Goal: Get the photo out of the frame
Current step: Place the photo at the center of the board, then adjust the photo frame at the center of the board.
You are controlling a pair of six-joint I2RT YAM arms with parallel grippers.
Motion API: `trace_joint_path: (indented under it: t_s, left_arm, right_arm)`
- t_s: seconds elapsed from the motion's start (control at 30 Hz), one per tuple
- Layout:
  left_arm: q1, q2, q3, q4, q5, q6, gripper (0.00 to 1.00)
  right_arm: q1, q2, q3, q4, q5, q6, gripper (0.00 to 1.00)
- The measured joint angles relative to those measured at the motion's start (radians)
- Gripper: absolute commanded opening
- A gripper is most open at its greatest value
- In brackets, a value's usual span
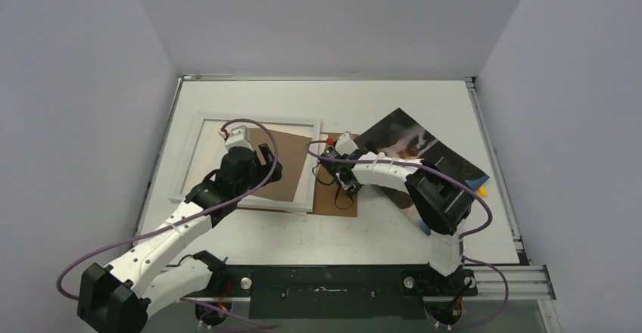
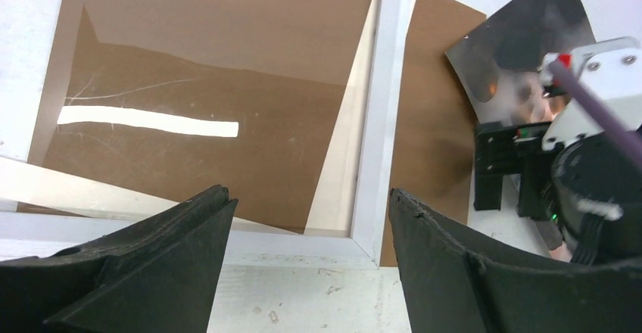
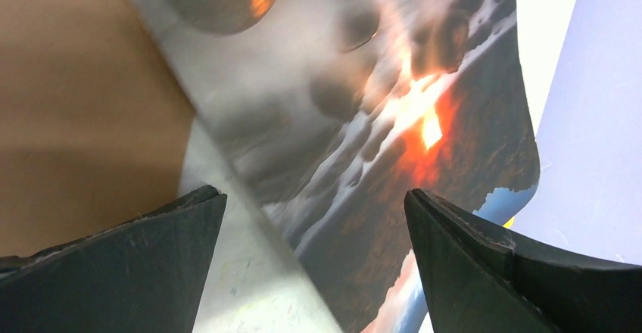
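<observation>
The photo (image 1: 405, 136) is a dark print of grey clouds with an orange glow (image 3: 394, 144). It lies on the table right of the frame, outside it, partly under my right arm. The frame (image 1: 250, 119) has a narrow white border (image 2: 375, 144), and a brown board (image 2: 212, 83) sits askew inside it. My left gripper (image 1: 271, 168) hovers open over the frame's near right corner (image 2: 309, 197) with nothing between its fingers. My right gripper (image 1: 350, 185) is open (image 3: 314, 194) above the photo's left edge and the bare table, holding nothing.
A second brown board (image 1: 337, 200) lies between the frame and the photo (image 2: 435, 121). A cream sheet (image 2: 341, 166) shows inside the frame under the tilted board. Walls close the table on the left, back and right. The two grippers are close together.
</observation>
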Motion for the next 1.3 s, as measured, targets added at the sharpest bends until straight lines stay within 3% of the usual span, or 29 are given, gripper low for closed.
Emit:
trace_joint_path:
  t_s: [0.3, 0.7, 0.8, 1.03, 1.13, 1.3]
  left_arm:
    - [0.046, -0.007, -0.047, 0.004, 0.027, -0.021, 0.74]
    - [0.118, -0.007, -0.040, -0.006, 0.068, -0.022, 0.74]
    - [0.183, -0.001, 0.005, -0.047, 0.105, -0.011, 0.75]
    - [0.412, 0.077, 0.224, -0.145, 0.188, 0.094, 0.76]
    - [0.522, 0.127, 0.303, -0.145, 0.204, 0.161, 0.95]
    - [0.669, 0.256, 0.338, -0.101, 0.190, 0.251, 0.97]
  right_arm:
    - [-0.190, 0.046, 0.065, 0.087, -0.028, -0.054, 0.98]
    - [-0.363, 0.159, 0.264, 0.164, -0.301, -0.079, 0.95]
    - [-0.354, 0.147, 0.261, 0.165, -0.357, -0.074, 0.90]
    - [-0.269, -0.007, 0.193, 0.186, -0.414, 0.026, 0.90]
    - [-0.230, -0.113, 0.100, 0.267, -0.483, 0.095, 0.90]
    - [-0.292, -0.192, -0.061, 0.409, -0.697, 0.179, 0.90]
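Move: The photo lies just under the low right hand, its middle about 13 cm to the right, 1 cm ahead and some 3 cm below. The board's bare strip is centred about 13 cm left and 1 cm back, and the frame's right bar some 22 cm left and 3 cm ahead. For the left hand, held about 15 cm above the table, the photo is roughly 50 cm to the right and 2 cm ahead, the frame's middle about 6 cm left and 4 cm ahead. Right hand sweeps low 12 cm forward, pushing the photo, then lifts back-left; left hand swings 18 cm leftward, opening. ##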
